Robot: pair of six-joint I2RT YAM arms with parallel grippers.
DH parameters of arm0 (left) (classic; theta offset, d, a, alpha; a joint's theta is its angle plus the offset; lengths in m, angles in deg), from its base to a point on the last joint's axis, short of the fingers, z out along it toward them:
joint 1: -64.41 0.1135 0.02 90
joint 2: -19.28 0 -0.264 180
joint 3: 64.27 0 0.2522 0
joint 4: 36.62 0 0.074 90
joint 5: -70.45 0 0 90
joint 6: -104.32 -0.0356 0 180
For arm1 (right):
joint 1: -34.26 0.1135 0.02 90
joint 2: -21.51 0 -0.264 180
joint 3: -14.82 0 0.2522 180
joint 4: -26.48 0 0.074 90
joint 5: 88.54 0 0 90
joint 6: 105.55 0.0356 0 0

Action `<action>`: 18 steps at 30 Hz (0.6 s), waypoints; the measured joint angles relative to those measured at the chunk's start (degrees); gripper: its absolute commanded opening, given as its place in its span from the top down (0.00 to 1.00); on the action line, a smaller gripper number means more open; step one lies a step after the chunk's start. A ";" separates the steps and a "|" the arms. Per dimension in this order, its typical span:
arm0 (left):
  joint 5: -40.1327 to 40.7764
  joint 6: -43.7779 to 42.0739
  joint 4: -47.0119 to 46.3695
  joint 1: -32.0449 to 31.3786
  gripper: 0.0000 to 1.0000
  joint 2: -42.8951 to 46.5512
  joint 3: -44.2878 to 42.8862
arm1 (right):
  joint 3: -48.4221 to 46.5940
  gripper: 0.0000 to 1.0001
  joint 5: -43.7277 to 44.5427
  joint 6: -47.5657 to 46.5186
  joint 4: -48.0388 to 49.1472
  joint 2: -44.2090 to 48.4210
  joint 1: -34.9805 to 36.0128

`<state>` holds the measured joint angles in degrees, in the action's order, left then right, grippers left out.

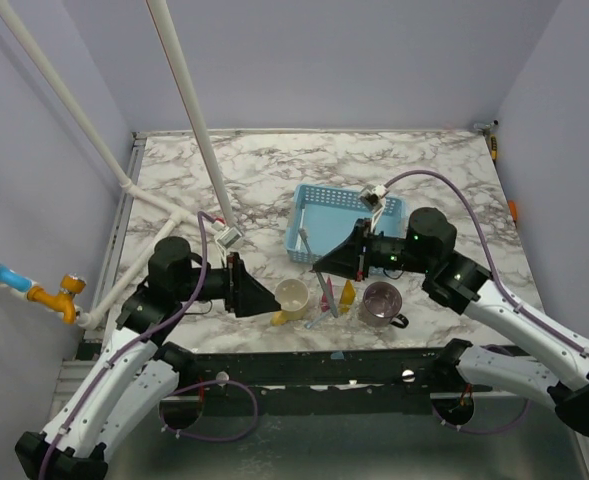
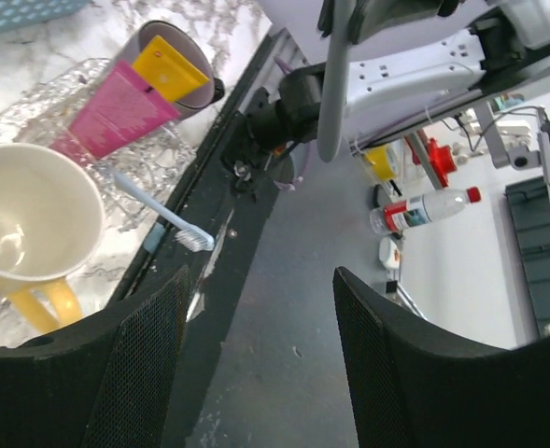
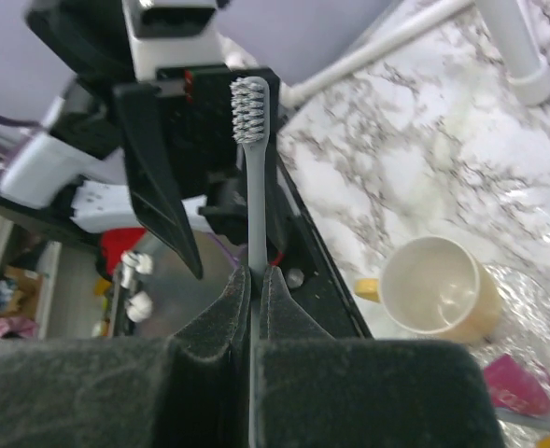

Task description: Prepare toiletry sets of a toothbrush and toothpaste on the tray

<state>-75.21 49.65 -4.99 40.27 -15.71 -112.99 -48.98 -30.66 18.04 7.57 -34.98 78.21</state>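
My right gripper [image 3: 256,275] is shut on the handle of the grey toothbrush [image 3: 253,159], which stands bristles up between the pads; in the top view this gripper [image 1: 319,267] hovers just in front of the blue tray [image 1: 319,195]. A pink toothpaste tube [image 2: 116,112] and a yellow tube [image 2: 172,67] lie side by side on crinkled clear wrap. The pale blue toothbrush [image 2: 162,213] lies at the table's front edge. My left gripper [image 2: 256,373] is open and holds nothing, beside the yellow mug [image 1: 292,298].
The yellow mug [image 2: 27,224] stands upright next to the tubes. A translucent purple mug [image 1: 379,303] sits to their right. A white pipe [image 1: 199,120] slants over the table's left half. The table's front edge [image 1: 354,352] runs just below the tubes.
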 measured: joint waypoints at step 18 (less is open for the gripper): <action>4.90 20.87 -18.27 -5.62 0.40 7.32 6.71 | 14.60 0.99 11.96 26.88 43.19 0.39 7.37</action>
<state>-70.32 70.53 -23.27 34.65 -8.38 -106.28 -34.38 -18.71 44.92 50.76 -34.58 85.57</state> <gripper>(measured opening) 0.612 0.014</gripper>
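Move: The right hand holds the grey toothbrush. From the open left hand, its middle is roughly 10 cm to the right, 4 cm ahead and 4 cm higher. From the right hand, the left gripper is about 10 cm left, 4 cm back and 4 cm lower. Well below them, the cream mug lies about 5 cm left and 1 cm ahead of the right hand, and the pink toothpaste 3 cm right and 1 cm ahead. Still pinching the toothbrush, the shut right fingers carry it up about 6 cm and some 2 cm left towards the open left gripper, rolling about 30 degrees so that the fingertips tip upward. The left hand eases back nearly 2 cm, rises about 3 cm and edges right, levelling its fingers by some 10 degrees and keeping them open without touching the brush. ##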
